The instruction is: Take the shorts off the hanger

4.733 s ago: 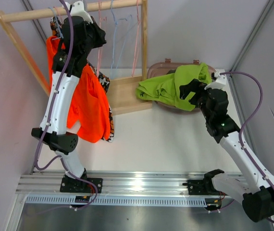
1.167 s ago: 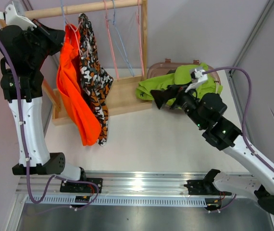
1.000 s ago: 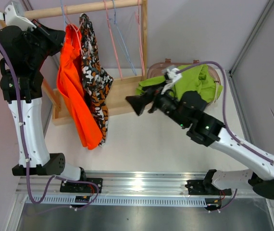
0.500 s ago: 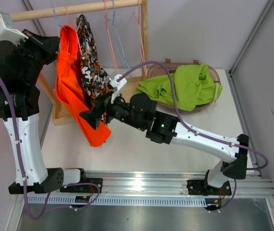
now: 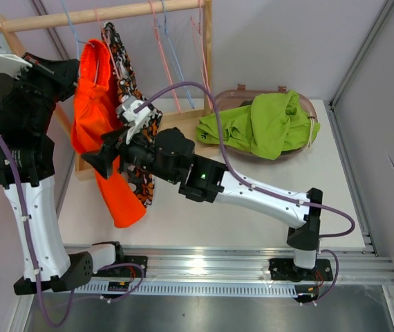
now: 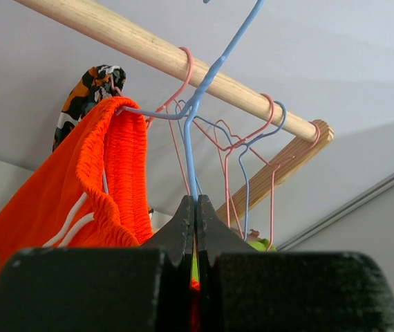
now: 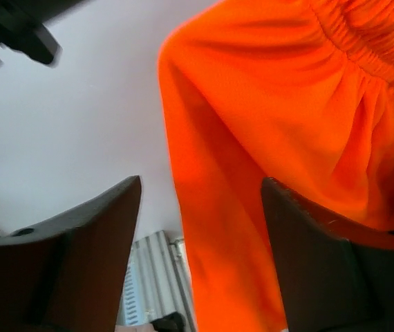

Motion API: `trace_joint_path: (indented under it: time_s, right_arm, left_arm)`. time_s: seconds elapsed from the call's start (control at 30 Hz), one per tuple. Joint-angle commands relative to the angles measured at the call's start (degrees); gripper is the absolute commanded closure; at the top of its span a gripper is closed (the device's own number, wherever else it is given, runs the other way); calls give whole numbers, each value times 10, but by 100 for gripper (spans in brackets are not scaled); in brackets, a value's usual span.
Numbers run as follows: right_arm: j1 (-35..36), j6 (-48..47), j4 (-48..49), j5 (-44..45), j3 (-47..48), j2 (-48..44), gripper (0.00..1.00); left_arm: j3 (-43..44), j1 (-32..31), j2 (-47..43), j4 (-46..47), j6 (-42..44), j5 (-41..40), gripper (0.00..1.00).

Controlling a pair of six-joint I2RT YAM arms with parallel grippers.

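Observation:
Bright orange shorts [image 5: 92,121] hang from a blue hanger [image 6: 204,76]. My left gripper [image 5: 71,68] is shut on that hanger's wire [image 6: 195,202], just below the wooden rod [image 6: 183,62]. My right gripper [image 5: 95,160] is open, with its jaws on either side of the orange shorts' [image 7: 266,104] hanging leg [image 7: 202,181]. The camouflage shorts [image 5: 124,69] hang right behind the orange pair. The lime green shorts [image 5: 266,124] lie in the brown basket [image 5: 242,90]. The navy-black and dark olive shorts are out of view.
The wooden rack [image 5: 207,62] stands at the back left on a wooden base [image 5: 176,131]. Empty pink and blue hangers [image 5: 176,55] hang on its rod [image 5: 128,12]. The right arm stretches across the table's middle. Walls close in left and right.
My right arm has swung from the basket leftwards across the table to the orange shorts, and its gripper has begun to close. My left gripper has pulled the hanger and orange shorts a little left.

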Motion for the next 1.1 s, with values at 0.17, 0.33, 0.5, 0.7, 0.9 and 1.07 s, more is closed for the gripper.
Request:
trace_joint_path:
  time_s: [0.17,0.33,0.5,0.7,0.9,1.07]
  right_arm:
    - [22,8,16,14,-6,18,67]
    - [36,7,12,30,-16,15,100]
    - [66,-7,3,60,-23,2,100]
    - [145,-42,-32,119,-37,-8,100]
    - [203,-29,-51,148,-78,-15,100]
    - [215,10,-41,153,-131,-24,100]
  left_arm:
    - [-47,38,-49,110,-60,44,100]
    - [-66,42,-55,126,-72,58,100]
    - [-64,47,-51,137,-63,52,100]
    - [-45,61,-30,138,-59,44,100]
    - [-38,71,-14,147,-63,47,100]
    - [-14,81,3,140,-60,51,100]
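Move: The right hand, open, is at the orange shorts, whose middle lies some 6 cm ahead, level sideways and 6 cm lower. The patterned shorts hang about 12 cm ahead, 7 cm to its right and 8 cm below it; the blue hanger in the orange waistband is roughly 15 cm ahead, straight on, and 10 cm above. From the left hand, already shut on that hanger, the orange shorts' middle is 8 cm back, 4 cm right and 14 cm down. The right fingers shut on the orange shorts while the hand eases a few centimetres down and to its left; it then pulls them back towards the bases, about 16 cm, and down, away from the rail, the fingertips tipping some 15 degrees downward. The left hand holds nearly still against the pull, fingers closed, then drifts left and hops up a little once its grip on the blue hanger has ended. ##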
